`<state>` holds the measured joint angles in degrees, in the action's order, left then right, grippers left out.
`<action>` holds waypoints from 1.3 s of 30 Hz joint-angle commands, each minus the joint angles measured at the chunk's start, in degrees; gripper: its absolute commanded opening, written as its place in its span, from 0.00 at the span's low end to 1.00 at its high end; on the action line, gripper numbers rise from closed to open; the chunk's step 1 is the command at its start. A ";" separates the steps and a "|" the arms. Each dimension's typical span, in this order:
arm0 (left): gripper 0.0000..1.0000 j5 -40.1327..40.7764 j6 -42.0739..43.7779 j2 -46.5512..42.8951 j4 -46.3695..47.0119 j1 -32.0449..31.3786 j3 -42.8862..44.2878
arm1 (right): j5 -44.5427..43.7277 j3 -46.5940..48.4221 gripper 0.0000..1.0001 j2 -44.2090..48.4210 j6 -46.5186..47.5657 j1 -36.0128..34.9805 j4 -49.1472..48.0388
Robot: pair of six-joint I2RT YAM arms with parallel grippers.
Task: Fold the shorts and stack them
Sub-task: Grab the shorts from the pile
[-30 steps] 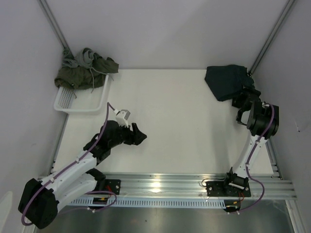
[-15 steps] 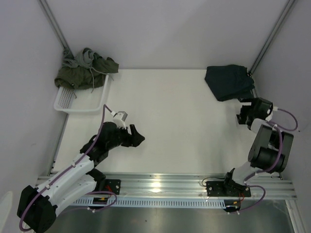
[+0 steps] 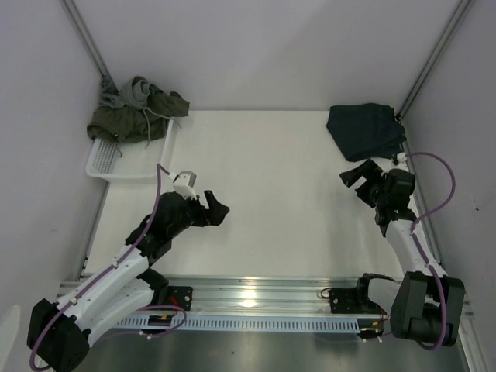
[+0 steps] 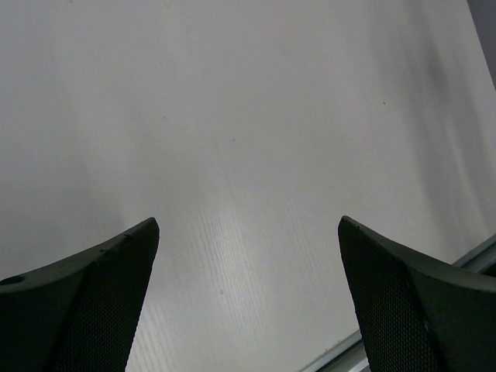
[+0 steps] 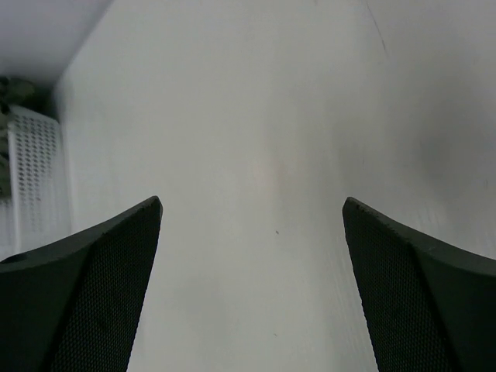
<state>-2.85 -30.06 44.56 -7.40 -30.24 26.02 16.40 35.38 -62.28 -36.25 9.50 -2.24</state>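
Observation:
Folded dark navy shorts [image 3: 365, 130] lie at the table's far right corner. Olive green shorts [image 3: 132, 118] and light grey shorts [image 3: 129, 94] are heaped over the far end of the white mesh basket [image 3: 128, 161] at far left. My left gripper [image 3: 215, 211] is open and empty over bare table, left of centre; its view shows only tabletop between its tips [image 4: 248, 302]. My right gripper [image 3: 359, 180] is open and empty, just in front of the navy shorts, pointing left; its view [image 5: 252, 294] shows bare table and the basket [image 5: 35, 178] far off.
White walls close in the table on three sides, with metal posts at the far corners. An aluminium rail [image 3: 256, 298] with both arm bases runs along the near edge. A purple cable loops beside the right arm [image 3: 434, 194].
The right arm swung away from the navy shorts and turned its open gripper leftward toward the table's middle. The left gripper shifted slightly toward the left and back.

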 commanded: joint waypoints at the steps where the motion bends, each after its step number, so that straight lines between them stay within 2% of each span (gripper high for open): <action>1: 0.99 5.75 0.71 -2.63 3.70 0.01 -0.88 | 2.50 -5.30 0.99 1.98 8.57 -1.58 -3.99; 6: 0.99 11.90 -0.17 -0.18 0.55 2.11 3.59 | -1.36 -12.78 1.00 2.78 7.52 -4.04 -11.20; 7: 0.99 12.25 -0.34 2.27 -0.50 3.16 7.60 | -2.24 -13.57 0.99 2.69 7.51 -4.31 -12.16; 9: 0.99 11.73 -0.87 4.91 -3.32 7.02 10.61 | -3.83 -15.06 0.99 2.69 6.90 -5.19 -13.31; 10: 0.99 11.12 -1.13 7.45 -3.93 8.52 15.42 | -3.57 -15.33 0.99 2.78 6.98 -5.28 -13.49; 12: 0.99 10.59 -1.75 10.27 -6.56 12.47 18.70 | -3.83 -15.42 0.99 3.91 7.60 -5.19 -12.09; 13: 0.99 10.33 -2.45 13.07 -7.45 13.88 24.02 | -4.18 -15.69 0.99 4.44 7.77 -5.19 -11.65; 15: 0.99 8.66 -3.85 15.72 -9.55 18.45 27.23 | -3.75 -16.65 0.99 5.24 7.33 -5.19 -12.60; 17: 0.99 7.17 -5.35 19.49 -9.83 23.18 33.90 | -3.48 -17.18 0.99 5.59 7.16 -5.28 -12.97; 22: 0.99 3.47 -10.62 28.64 -10.79 33.74 43.22 | -2.69 -16.83 0.99 4.36 6.98 -5.28 -13.14; 24: 0.99 0.59 -13.42 32.43 -9.23 37.52 44.81 | -2.34 -16.92 0.99 4.27 6.89 -5.28 -13.40; 28: 0.99 -2.59 -19.14 38.58 1.47 42.79 46.13 | -2.17 -17.01 1.00 4.01 6.63 -5.28 -13.49; 31: 0.96 -1.55 -21.79 44.46 5.72 43.51 49.02 | -2.17 -17.01 0.99 4.10 6.37 -5.28 -13.58; 33: 0.97 0.91 -22.93 48.67 6.68 43.51 51.32 | -2.25 -17.01 1.00 4.01 6.37 -5.28 -13.67; 35: 0.97 1.35 -24.68 51.32 11.51 43.42 53.15 | -2.43 -16.92 1.00 4.01 6.19 -5.28 -13.41; 39: 0.97 4.24 -26.62 60.10 11.44 43.51 60.36 | -2.69 -16.92 1.00 3.92 6.10 -5.28 -13.40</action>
<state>-1.23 -53.04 100.86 -1.17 13.19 80.29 14.04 18.61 -58.13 -30.39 4.47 -12.86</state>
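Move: The pile of shorts lies about 41 cm ahead of my left hand and 30 cm to its left, its middle some 3 cm lower. The white basket under the pile has its middle about 32 cm ahead of that hand, 32 cm to the left and 8 cm down. From my right hand the pile is far off: roughly 70 cm to the left, 30 cm ahead and 5 cm below. I swing my empty left hand forward about 30 cm and left about 26 cm to the pile's near side, arching up some 14 cm, then sinking part-way, while the wrist turns roughly 55 degrees counter-clockwise; its fingers stay wide open. My open right hand sinks about 7 cm, draws slightly back over bare table, then stays there. ##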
